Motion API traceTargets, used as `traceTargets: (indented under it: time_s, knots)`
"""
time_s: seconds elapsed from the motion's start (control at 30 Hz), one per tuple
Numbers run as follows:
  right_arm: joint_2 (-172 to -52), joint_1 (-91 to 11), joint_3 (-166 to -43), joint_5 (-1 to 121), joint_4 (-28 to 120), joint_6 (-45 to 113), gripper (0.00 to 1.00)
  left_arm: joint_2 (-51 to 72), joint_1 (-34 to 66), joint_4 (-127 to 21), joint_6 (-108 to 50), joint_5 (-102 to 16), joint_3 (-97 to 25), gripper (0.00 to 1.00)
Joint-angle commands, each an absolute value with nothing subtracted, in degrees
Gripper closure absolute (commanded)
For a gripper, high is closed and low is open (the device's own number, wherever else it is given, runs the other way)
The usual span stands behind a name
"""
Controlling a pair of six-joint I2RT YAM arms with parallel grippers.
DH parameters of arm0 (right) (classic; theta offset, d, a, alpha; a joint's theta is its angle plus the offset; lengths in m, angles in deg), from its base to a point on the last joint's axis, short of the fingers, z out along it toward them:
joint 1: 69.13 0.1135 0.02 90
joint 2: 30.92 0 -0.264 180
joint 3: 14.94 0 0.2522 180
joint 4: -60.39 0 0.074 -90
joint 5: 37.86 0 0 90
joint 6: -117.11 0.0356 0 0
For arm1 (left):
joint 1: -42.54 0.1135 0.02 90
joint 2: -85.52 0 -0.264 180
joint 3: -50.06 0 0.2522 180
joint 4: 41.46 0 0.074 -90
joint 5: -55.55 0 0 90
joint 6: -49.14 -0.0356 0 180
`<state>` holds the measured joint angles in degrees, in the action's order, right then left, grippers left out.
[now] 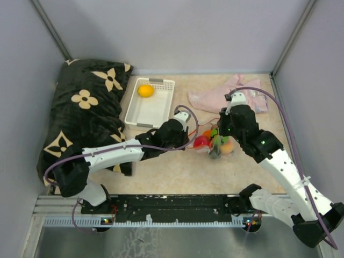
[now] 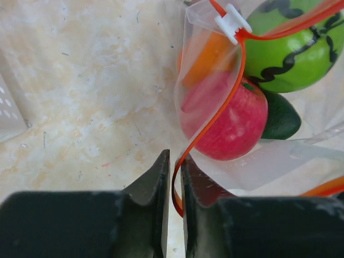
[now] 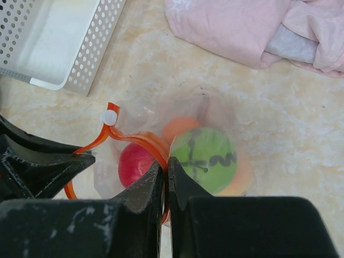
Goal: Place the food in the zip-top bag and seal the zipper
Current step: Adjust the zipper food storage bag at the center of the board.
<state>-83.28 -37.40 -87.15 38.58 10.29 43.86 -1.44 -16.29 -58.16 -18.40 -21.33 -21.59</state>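
Observation:
The clear zip-top bag [image 1: 219,143] lies mid-table with food inside: a red apple [image 2: 231,121], a green watermelon [image 2: 290,51], an orange piece [image 2: 207,56] and a dark green piece [image 2: 280,119]. The red-orange zipper [image 2: 217,115] is curved and carries a white slider [image 2: 232,22]. My left gripper [image 2: 174,161] is shut on the zipper at the bag's left end. My right gripper [image 3: 165,165] is shut on the zipper [image 3: 140,141] further along, over the apple [image 3: 134,164] and watermelon [image 3: 207,156]. One orange-yellow fruit [image 1: 145,90] lies in the white basket [image 1: 161,110].
A pink cloth [image 1: 226,95] lies at the back right, also in the right wrist view [image 3: 242,27]. A black flowered cushion [image 1: 86,113] fills the left side. Grey walls enclose the table on three sides.

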Motion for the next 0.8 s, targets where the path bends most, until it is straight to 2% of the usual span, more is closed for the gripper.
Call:
traceTargets:
  time_s: [0.0,0.03,0.07,0.3,0.77]
  knots:
    - [-82.6,-37.7,-87.0,36.8,13.2,43.8,0.93,-3.3,-16.1,-60.9,-19.4,-19.6,-27.4,0.92]
    - [-82.6,-37.7,-86.9,35.8,12.9,43.4,0.93,-3.0,-16.1,-61.5,-19.7,-20.0,-28.2,0.98]
    - [-82.7,-37.7,-86.9,34.5,12.5,43.0,0.93,-2.3,-16.1,-61.7,-20.0,-20.4,-28.8,1.0]
    - [-83.7,-37.7,-87.7,27.5,9.9,40.1,0.93,4.4,-16.2,-59.9,-21.9,-26.1,-31.0,1.0]
    - [-86.9,-37.9,-88.9,19.6,9.5,35.4,0.93,8.5,-16.2,-62.0,-22.7,-28.1,-33.5,1.0]
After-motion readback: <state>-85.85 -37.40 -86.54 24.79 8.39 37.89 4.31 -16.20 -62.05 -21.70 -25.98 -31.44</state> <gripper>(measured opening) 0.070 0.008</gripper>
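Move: The zipper bag's left rim already runs between the left fingertips, which aren't shut yet. From there the pomegranate lies about 8 cm right, 2 ahead and 2 lower; the watermelon some 14 right, 3 ahead and 2 lower; the bag's right rim, pinched in the right fingers, 15 right, 3 ahead and 10 higher. From the right hand, the left rim is 15 cm left, 3 back and 10 down. The bag's left rim is pinched as the left fingers finish closing, then drawn straight up about 10 cm, easing off near the top, with a slight tilt of the wrist. Meanwhile the right hand keeps its pinch on the opposite rim and pulls it some 4 cm to the right, away from the left rim, dipping a little and rolling about 15 degrees left side down. ##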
